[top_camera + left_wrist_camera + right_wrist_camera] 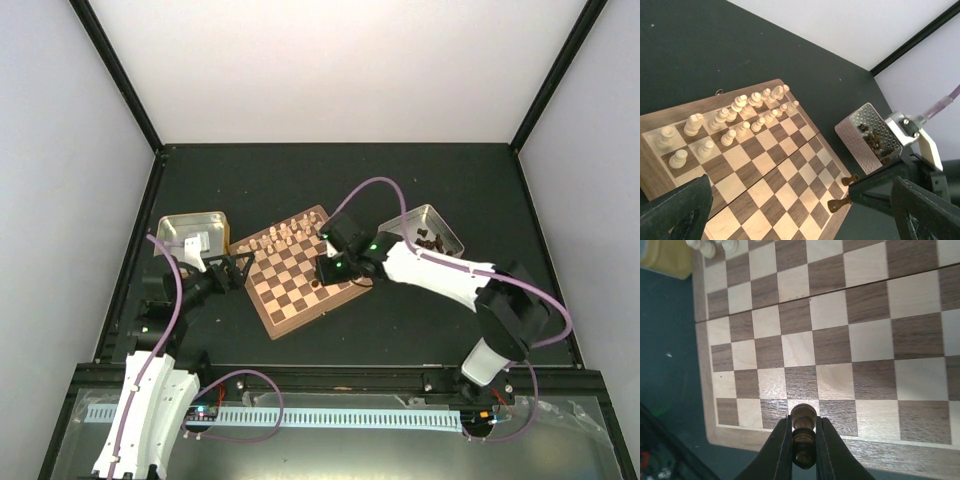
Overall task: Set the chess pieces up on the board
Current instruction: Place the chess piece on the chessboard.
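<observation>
The board lies in the middle of the table. Cream chess pieces stand in two rows along its far-left side. My right gripper is shut on a dark brown piece, held just over the edge row nearest the right arm. The left wrist view shows that held piece, with both its dark ends showing past the fingers. My left gripper hovers open and holds nothing at the board's left corner. Its fingers frame the squares.
A silver tin with several dark pieces sits right of the board. A gold-sided tin sits to the left, behind the left gripper. Black frame rails border the dark table.
</observation>
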`<state>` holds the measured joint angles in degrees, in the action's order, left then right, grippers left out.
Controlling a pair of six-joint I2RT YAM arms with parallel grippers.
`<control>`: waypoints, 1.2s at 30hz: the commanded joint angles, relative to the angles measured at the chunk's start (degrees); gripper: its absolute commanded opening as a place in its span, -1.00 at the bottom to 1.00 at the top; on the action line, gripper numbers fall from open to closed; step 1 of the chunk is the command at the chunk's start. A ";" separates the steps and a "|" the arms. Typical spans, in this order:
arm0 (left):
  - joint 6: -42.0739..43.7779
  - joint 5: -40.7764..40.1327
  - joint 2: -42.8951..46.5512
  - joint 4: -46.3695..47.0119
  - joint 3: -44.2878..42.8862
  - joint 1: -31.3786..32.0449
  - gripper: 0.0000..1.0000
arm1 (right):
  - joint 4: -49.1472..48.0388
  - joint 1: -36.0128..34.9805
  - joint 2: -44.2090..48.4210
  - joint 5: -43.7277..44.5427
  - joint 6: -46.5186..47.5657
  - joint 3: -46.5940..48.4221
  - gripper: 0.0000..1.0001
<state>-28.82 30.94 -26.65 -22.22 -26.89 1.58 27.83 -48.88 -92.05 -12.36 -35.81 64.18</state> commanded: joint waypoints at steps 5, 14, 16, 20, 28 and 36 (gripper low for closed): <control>-0.37 -3.23 -2.37 -0.92 -2.50 0.11 0.98 | 9.22 -6.59 -6.60 16.30 2.02 5.74 -0.88; 1.03 -3.80 -4.55 -0.39 -2.99 0.07 0.98 | 12.62 -7.65 -11.20 16.82 2.35 9.11 -0.78; 1.28 -3.78 -4.84 -0.29 -3.07 0.13 0.98 | 13.06 -7.72 -11.47 15.91 2.58 9.92 -0.65; 1.80 -4.09 -5.16 -0.35 -3.34 0.08 0.98 | 13.47 -7.72 -10.12 14.89 2.04 11.11 -0.31; 1.83 -4.16 -5.12 -0.45 -3.67 0.13 0.97 | 12.05 -7.67 -8.87 13.80 -0.02 10.03 -0.20; 1.21 -4.01 -5.24 -0.56 -4.02 0.13 0.97 | 10.78 -7.72 -8.40 13.18 0.19 8.06 -0.29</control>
<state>-28.05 27.38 -31.64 -22.70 -28.05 1.58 39.72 -56.27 -101.93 1.32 -35.05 72.93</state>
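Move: The right hand holds the dark chess piece above its place: a dark square in the board's nearest row, fifth from the left, some 7 cm below and 1 cm back of the hand. The dark rook already standing at that row's right end is about 4 cm ahead and 8 cm right of the hand; the light pieces centre 15 cm ahead and 10 cm left, the dark-piece tray 12 cm ahead and 25 cm right. From the left hand the square is roughly level, 17 cm right and 16 cm below. Down by about 4 cm and slightly back towards the dark edge square goes the right hand with the held piece, its fingers swinging some 20 degrees to point nearly straight down. It then stays almost in place and opens the fingers part-way, letting go of the piece. The empty left hand eases a little forward and down. ##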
